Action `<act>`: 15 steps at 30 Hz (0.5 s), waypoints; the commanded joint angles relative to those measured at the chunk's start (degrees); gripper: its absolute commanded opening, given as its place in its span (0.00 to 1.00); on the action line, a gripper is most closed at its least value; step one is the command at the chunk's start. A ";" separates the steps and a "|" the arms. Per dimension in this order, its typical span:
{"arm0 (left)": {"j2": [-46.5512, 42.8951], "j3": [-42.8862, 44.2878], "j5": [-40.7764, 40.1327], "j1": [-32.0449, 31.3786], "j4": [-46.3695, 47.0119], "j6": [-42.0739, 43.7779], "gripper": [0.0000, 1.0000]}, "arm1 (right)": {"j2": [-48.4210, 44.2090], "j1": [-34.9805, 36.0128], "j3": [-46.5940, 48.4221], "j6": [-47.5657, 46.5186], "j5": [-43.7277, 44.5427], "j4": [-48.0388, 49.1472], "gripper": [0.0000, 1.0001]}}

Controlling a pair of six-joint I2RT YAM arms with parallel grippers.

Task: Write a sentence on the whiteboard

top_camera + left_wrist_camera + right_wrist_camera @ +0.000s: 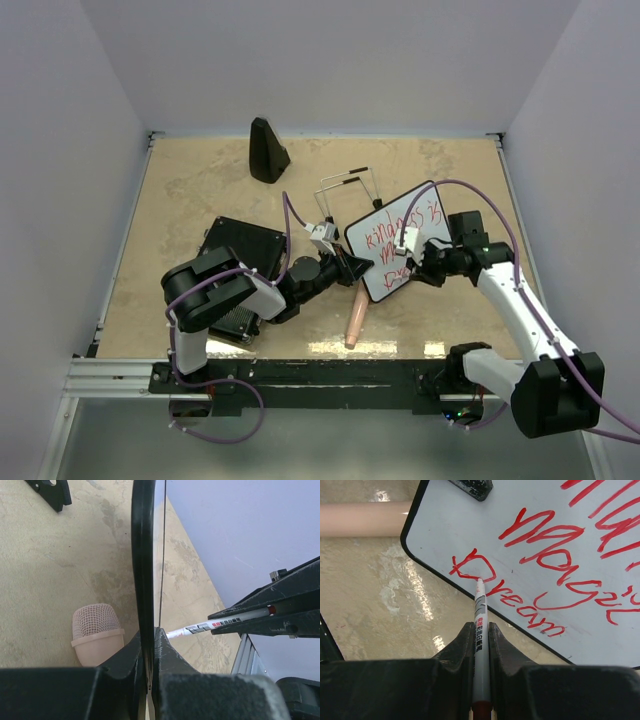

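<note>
The whiteboard is held tilted above the table, its face covered in red handwriting. My left gripper is shut on its left edge; the left wrist view shows the black frame edge-on between the jaws of that gripper. My right gripper is shut on a grey-and-white red marker. The marker's tip touches the whiteboard at a red "D" near its lower corner, the first letter of the word "Dream". From the top, the right gripper sits at the board's right side. The marker also shows past the frame.
A pink mesh-headed microphone-like object lies on the table under the board, near the front edge, and also shows as. A black ribbed case sits by the left arm. A black cone-shaped object and a wire stand stand farther back.
</note>
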 commanded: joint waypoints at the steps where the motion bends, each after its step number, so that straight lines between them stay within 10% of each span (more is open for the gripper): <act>1: -1.06 -0.06 1.50 -0.38 5.10 0.45 0.00 | -0.83 0.14 -0.02 1.51 1.88 5.73 0.00; 15: -0.71 0.12 0.97 -0.38 3.78 0.71 0.00 | -8.56 -1.78 10.01 -2.63 5.57 -7.29 0.00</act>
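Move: The marker in the right hand has its tip at the D of "Dream" on the whiteboard, about 5 cm left, 2 cm ahead and 6 cm below that hand. The word "Magic" lies roughly 8 cm ahead and 4 cm left; the microphone on the table, some 13 cm left and 6 cm back. From the left hand, gripping the board's left edge, the D is about 5 cm right, 2 cm back and 4 cm lower. The right hand lifts the marker off the D, rising about 7.5 cm and tilting its fingers up some 10 degrees. ##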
